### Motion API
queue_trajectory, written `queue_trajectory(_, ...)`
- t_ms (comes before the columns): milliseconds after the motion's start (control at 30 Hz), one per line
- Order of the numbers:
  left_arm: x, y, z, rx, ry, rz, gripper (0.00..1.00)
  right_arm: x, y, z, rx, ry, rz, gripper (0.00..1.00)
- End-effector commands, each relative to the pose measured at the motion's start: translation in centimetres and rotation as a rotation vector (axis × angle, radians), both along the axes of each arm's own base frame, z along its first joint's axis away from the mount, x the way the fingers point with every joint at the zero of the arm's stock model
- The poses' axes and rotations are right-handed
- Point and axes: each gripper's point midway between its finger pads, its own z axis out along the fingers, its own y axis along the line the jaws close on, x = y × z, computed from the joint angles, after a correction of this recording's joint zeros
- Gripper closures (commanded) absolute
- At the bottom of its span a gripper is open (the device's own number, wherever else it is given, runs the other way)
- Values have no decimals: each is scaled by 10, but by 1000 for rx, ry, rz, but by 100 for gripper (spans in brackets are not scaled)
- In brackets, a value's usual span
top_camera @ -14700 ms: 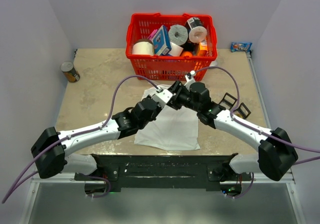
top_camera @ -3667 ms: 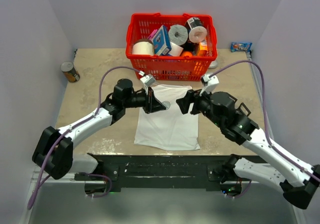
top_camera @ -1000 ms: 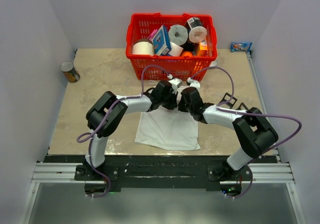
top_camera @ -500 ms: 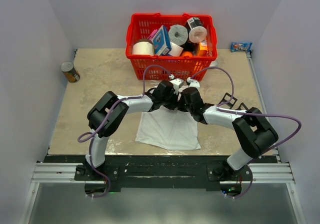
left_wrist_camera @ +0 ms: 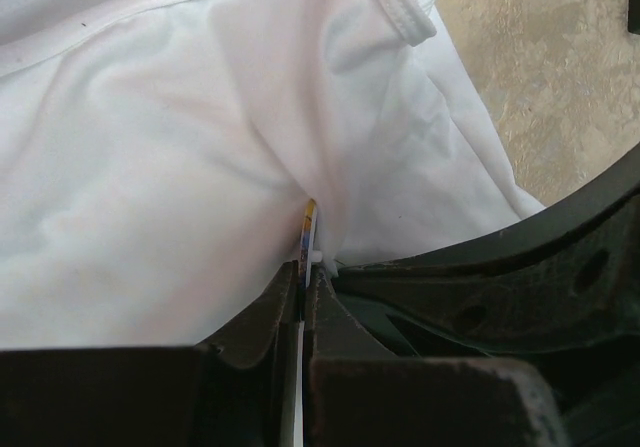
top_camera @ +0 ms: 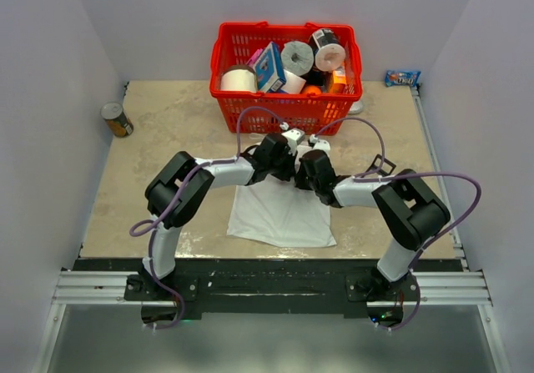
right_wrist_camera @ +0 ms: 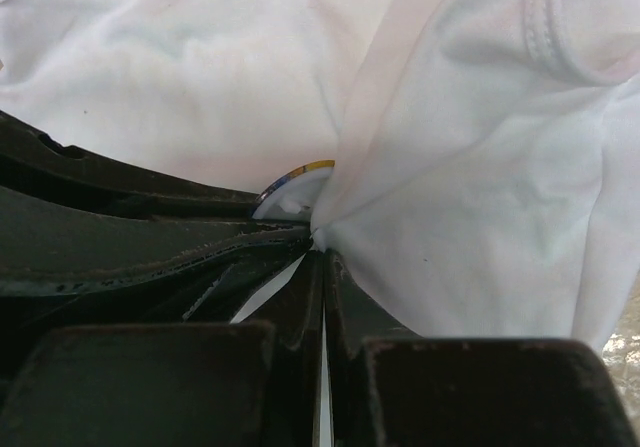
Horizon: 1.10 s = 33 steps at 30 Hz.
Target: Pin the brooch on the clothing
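Observation:
The clothing [top_camera: 279, 214], a white T-shirt, lies on the table in front of the basket. Both grippers meet over its upper part. My left gripper [top_camera: 287, 167] [left_wrist_camera: 305, 272] is shut on the brooch [left_wrist_camera: 309, 229], a thin disc seen edge-on with a gold and blue rim, pressed against a raised fold of shirt [left_wrist_camera: 200, 167]. My right gripper [top_camera: 299, 173] [right_wrist_camera: 321, 252] is shut on a pinch of the shirt fabric [right_wrist_camera: 450, 217], right beside the brooch's rim [right_wrist_camera: 296, 178]. From above, both arms hide the brooch.
A red basket [top_camera: 224, 91] full of rolls and boxes stands just behind the grippers. A can [top_camera: 117, 119] sits at the far left, a snack packet [top_camera: 401, 78] at the back right, and a black frame-like object [top_camera: 385, 165] lies right of the shirt.
Both grippers have moved a little to the right. Both grippers have come down to the shirt, and the right one has shut on it.

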Motion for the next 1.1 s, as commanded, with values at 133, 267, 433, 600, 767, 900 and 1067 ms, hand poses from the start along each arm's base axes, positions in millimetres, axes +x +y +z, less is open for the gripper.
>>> queue_trajectory(133, -15, -12, 0, -68, 72, -80, 100, -17, -12, 21, -27, -20, 43, 66)
queue_trajectory(267, -13, -15, 8, -117, 87, -116, 100, -21, -33, 61, -29, -97, 8, 35)
queue_trajectory(433, -12, -14, 6, -148, 117, -132, 100, -24, -67, 103, -26, -182, -30, 27)
queue_trajectory(600, -13, -15, 5, -180, 137, -153, 100, -29, -82, 110, -18, -206, -13, 24)
queue_trajectory(767, -13, -17, 14, -242, 138, -199, 100, -26, -77, 101, 38, -210, 58, 24)
queue_trajectory(900, -16, -19, 19, -287, 135, -243, 100, -23, -65, 87, 77, -196, 129, 24)
queue_trajectory(1067, -19, -20, 18, -333, 161, -285, 100, -13, -53, 69, 123, -183, 201, 24)
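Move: The brooch is already in the left hand's closed tips, its middle about 1 cm ahead, 1 cm right and 1 cm below that hand's point. From the right hand, still pinching the clothing beside the brooch, the brooch is about 1 cm ahead and 1 cm left, at much the same height. The open black box lies some 24 cm to the right hand's right and 4 cm ahead, the red basket about 26 cm ahead and 3 cm left. Opening to about three quarters, the right fingers let go of the clothing beside the brooch; the hand rises about 13 cm while swinging some 8 cm right and drawing slightly back, then sinks again to roughly half that height, still clear of the brooch. The left hand keeps its pinch on the brooch, eases back a couple of centimetres, and turns some 20 degrees, fingers tipping down and clockwise. ##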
